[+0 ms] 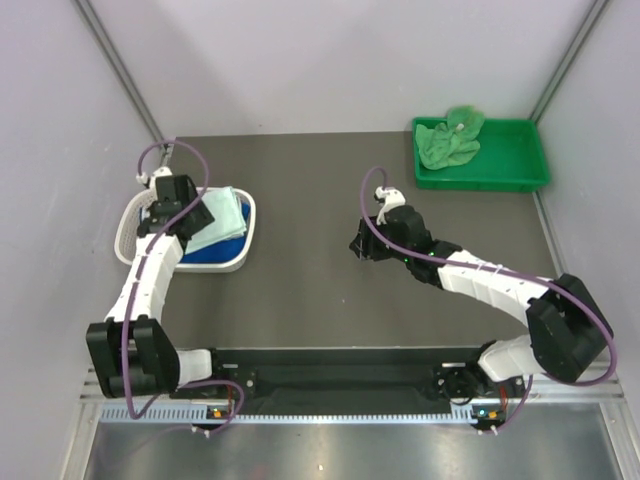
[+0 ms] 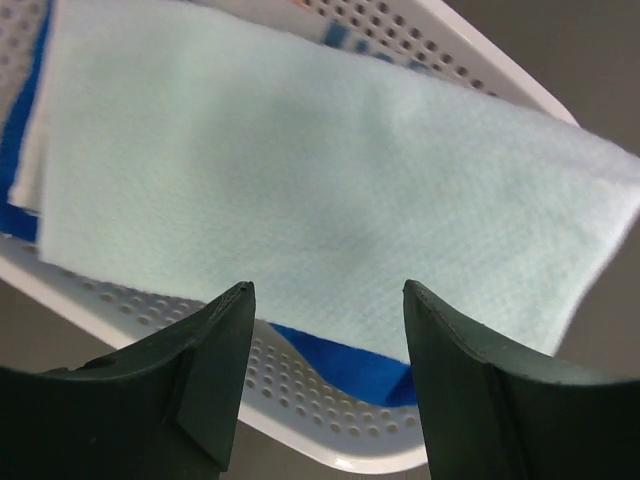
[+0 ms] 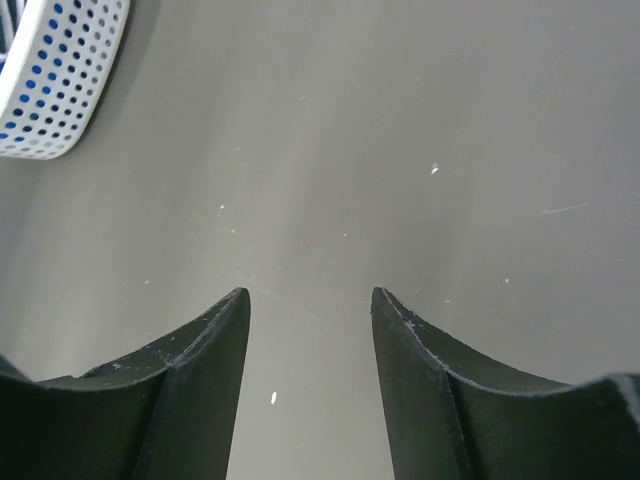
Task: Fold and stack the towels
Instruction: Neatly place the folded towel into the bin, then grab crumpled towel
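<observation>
A folded pale mint-white towel lies on top of a royal blue towel in the white lattice basket. In the top view the mint towel and the blue towel sit at the table's left. My left gripper hovers open just above the mint towel's near edge, nothing between its fingers; from above it is over the basket. A crumpled bright green towel rests in the green tray at the far right. My right gripper is open and empty over bare table, mid-table.
The white basket stands close to the left wall. Its perforated corner shows at the upper left of the right wrist view. The green tray sits against the far right corner. Dark table lies between the two arms.
</observation>
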Action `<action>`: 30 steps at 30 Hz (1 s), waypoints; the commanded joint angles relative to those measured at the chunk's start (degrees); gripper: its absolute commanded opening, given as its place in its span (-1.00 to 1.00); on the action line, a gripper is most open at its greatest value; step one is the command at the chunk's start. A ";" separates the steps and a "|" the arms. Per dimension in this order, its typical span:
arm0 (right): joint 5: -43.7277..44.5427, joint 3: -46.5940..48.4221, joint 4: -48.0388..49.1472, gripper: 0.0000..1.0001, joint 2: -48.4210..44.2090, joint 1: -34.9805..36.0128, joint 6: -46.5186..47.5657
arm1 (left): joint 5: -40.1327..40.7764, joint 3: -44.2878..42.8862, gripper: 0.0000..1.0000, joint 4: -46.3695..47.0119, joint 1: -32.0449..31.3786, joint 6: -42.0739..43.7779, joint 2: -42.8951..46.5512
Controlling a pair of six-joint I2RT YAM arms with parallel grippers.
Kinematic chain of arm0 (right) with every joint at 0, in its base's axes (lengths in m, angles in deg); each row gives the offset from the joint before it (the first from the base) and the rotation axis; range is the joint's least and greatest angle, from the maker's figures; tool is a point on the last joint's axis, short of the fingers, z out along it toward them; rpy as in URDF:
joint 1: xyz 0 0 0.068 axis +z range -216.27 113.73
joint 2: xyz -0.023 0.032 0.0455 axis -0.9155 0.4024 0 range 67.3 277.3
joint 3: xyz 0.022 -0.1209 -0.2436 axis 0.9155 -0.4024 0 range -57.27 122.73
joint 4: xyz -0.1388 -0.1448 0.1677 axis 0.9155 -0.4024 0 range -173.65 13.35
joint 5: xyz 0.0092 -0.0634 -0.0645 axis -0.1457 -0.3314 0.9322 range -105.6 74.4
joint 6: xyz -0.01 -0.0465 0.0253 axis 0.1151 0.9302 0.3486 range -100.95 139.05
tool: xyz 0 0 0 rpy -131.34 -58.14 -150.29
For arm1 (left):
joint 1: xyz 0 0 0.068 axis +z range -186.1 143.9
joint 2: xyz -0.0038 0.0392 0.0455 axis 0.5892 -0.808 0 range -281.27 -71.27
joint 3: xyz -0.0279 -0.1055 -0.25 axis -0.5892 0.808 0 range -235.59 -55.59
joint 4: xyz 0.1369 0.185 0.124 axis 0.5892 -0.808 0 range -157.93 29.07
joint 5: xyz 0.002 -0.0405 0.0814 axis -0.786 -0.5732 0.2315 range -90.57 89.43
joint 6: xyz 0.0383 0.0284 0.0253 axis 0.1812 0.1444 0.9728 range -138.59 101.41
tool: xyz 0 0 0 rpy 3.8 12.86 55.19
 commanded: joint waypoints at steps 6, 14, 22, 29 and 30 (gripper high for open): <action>4.14 3.74 -0.67 0.07 -3.57 -1.97 3.54 | 3.35 2.55 0.31 8.36 -17.56 -4.27 4.19; 1.42 13.57 -4.46 0.10 2.47 -18.48 4.77 | 1.25 -0.34 0.30 11.35 -32.00 -5.59 -2.03; 6.59 39.46 -5.51 0.06 24.44 -33.34 4.51 | -5.42 -6.32 0.30 12.40 -43.26 -5.42 -11.27; 8.45 62.87 -6.30 0.05 48.53 -38.80 3.11 | -9.91 -9.84 0.30 11.88 -45.55 -3.92 -14.71; 8.36 66.99 -6.22 0.07 50.46 -38.89 2.93 | -9.99 -9.93 0.30 11.96 -45.64 -3.66 -14.62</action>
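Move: The crumpled green towel in the green bin is the right hand's target: about 39 cm ahead of that hand, 29 cm to its right and 8 cm below; the green bin's middle is some 35 cm ahead and 38 cm right. The same towel lies roughly 34 cm ahead of the left hand and 69 cm to its right. The pale folded towel lies about 4 cm ahead, 6 cm left and 8 cm below the left hand, in the white bin. Towards the crumpled green towel goes the open right hand, empty: it sweeps forward and right, some 42 cm in all, arching up about 8 cm and then sinking in over the green bin, wrist turning clockwise some 40 degrees. The open left hand leaves the folded towel, swinging about 34 cm right, nearly level, out over mid-table, turning clockwise some 50 degrees. ##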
